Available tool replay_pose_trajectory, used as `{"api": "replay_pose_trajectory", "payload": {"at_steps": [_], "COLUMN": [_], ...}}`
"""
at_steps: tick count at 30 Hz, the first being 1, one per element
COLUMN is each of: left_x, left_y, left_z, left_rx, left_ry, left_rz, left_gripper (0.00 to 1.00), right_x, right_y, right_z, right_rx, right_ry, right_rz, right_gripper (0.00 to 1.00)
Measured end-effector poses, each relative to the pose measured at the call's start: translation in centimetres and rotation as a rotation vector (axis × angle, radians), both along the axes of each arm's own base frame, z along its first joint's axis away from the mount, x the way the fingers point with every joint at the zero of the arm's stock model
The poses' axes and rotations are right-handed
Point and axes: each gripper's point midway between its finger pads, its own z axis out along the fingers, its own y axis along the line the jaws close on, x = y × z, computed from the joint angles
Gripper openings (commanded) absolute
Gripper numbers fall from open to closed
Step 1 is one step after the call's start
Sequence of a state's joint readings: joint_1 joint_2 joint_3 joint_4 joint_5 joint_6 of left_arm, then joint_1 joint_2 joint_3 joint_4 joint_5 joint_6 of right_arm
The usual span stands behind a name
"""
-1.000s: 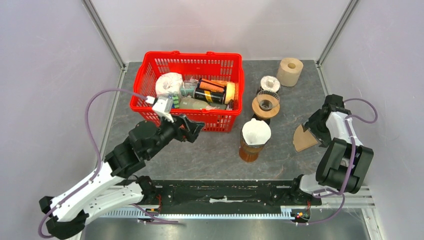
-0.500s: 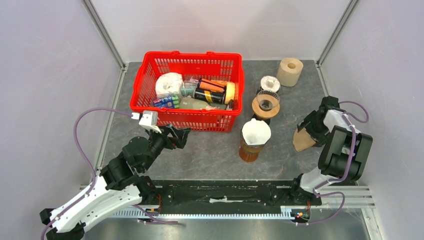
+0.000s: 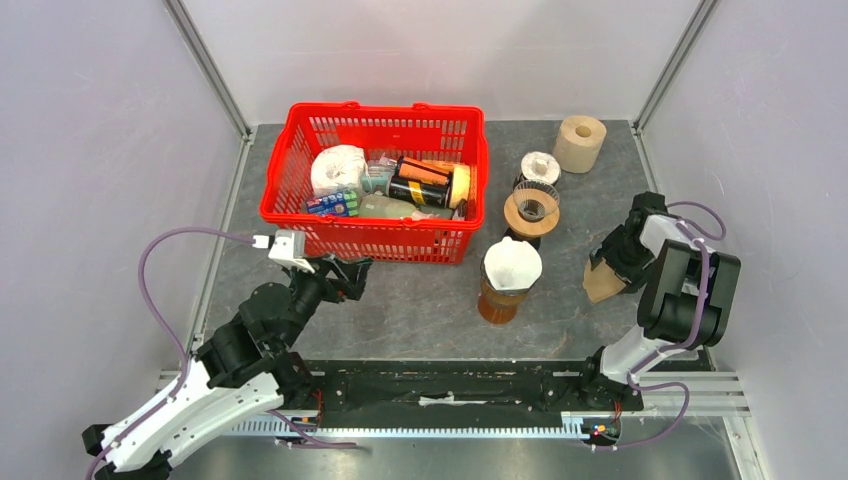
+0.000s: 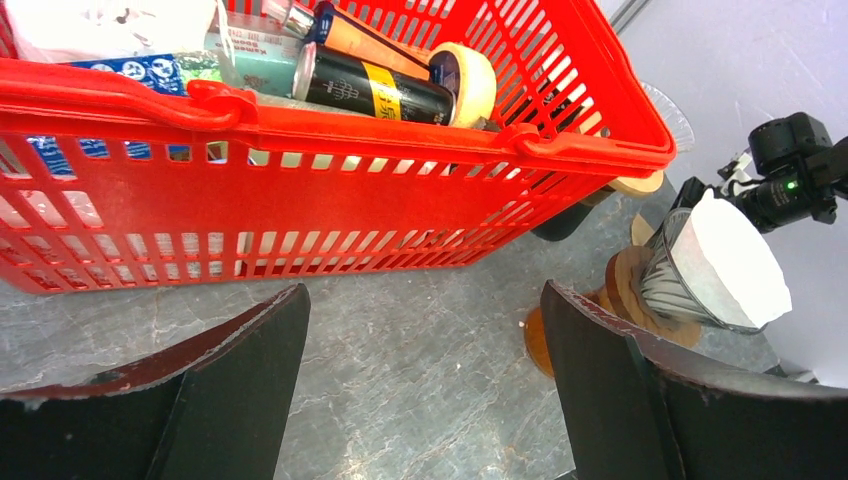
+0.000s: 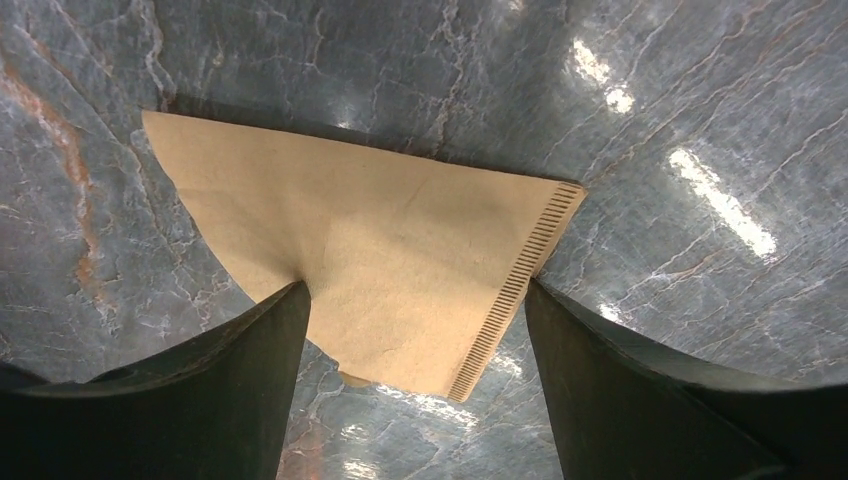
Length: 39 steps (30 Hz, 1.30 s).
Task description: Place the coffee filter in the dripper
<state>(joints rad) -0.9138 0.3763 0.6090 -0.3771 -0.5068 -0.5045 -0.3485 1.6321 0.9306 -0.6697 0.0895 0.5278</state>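
Observation:
A brown paper coffee filter lies flat on the grey table at the right. My right gripper is open and low over it, one finger on each side of the filter's narrow end. A glass dripper with a wooden collar stands empty left of it. Nearer, another dripper on an amber carafe holds a white filter. My left gripper is open and empty above bare table, in front of the red basket.
The red basket, full of cans and packets, stands at the back left. A third small dripper and a cardboard roll stand at the back right. Cage posts and walls close both sides.
My left arm has pulled back from the basket toward the near left, still open. My right gripper has settled a little lower and leftward over the brown filter, its jaws narrowing slightly.

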Motion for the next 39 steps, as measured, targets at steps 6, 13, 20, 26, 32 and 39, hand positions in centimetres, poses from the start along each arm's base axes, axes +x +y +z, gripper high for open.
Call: {"api": "replay_pose_trajectory", "payload": {"at_steps": [6, 13, 20, 26, 32, 39], "left_x": [-0.2, -0.2, -0.2, 0.0, -0.1, -0.3], "left_y": [1.0, 1.4, 1.3, 0.9, 0.3, -1.0], "left_z": [0.3, 0.1, 0.0, -0.4, -0.6, -0.8], "left_rx": [-0.019, -0.018, -0.014, 0.001, 0.005, 0.009], "left_ry": [-0.019, -0.021, -0.018, -0.005, 0.003, 0.017], "left_rz": [0.025, 0.042, 0.041, 0.032, 0.007, -0.052], "left_gripper": [0.92, 0.93, 0.93, 0.93, 0.93, 0.93], "right_x": [0.9, 1.7, 2.0, 2.1, 3.5, 5.0], "right_y": [0.3, 0.8, 1.0, 2.2, 3.8, 7.6], "right_z": [-0.1, -0.1, 0.2, 1.6, 7.3, 16.4], "right_rx": [-0.021, -0.031, -0.03, 0.019, 0.061, 0.186], "right_ry": [0.012, -0.008, -0.04, -0.108, -0.32, -0.621], "right_rz": [0.028, 0.047, 0.048, 0.054, 0.089, 0.218], "right_gripper": [0.74, 0.44, 0.33, 0.32, 0.31, 0.32]}}
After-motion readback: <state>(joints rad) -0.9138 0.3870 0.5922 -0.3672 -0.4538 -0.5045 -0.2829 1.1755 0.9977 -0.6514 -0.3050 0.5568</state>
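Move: The brown coffee filter lies flat on the table right under my right fingertips, which stand either side of it; its middle is barely 1 cm ahead and 1 cm right. The dripper on its server, already lined with a white filter, stands about 26 cm left, 5 cm nearer me and some 14 cm higher. The wooden stand with the glass cone is roughly 20 cm left and 10 cm ahead. From my left hand the brown filter is about 56 cm right, 8 cm ahead and 25 cm down. With my right hand I close my open fingers over the brown filter, sliding about 2 cm forward along the table as I do, and pinch its paper into a fold. Then I lift it some 16 cm, speeding up, carrying it left and a little forward towards the wooden stand while my fingers swing from straight down to pointing partly forward, some 40 degrees. ##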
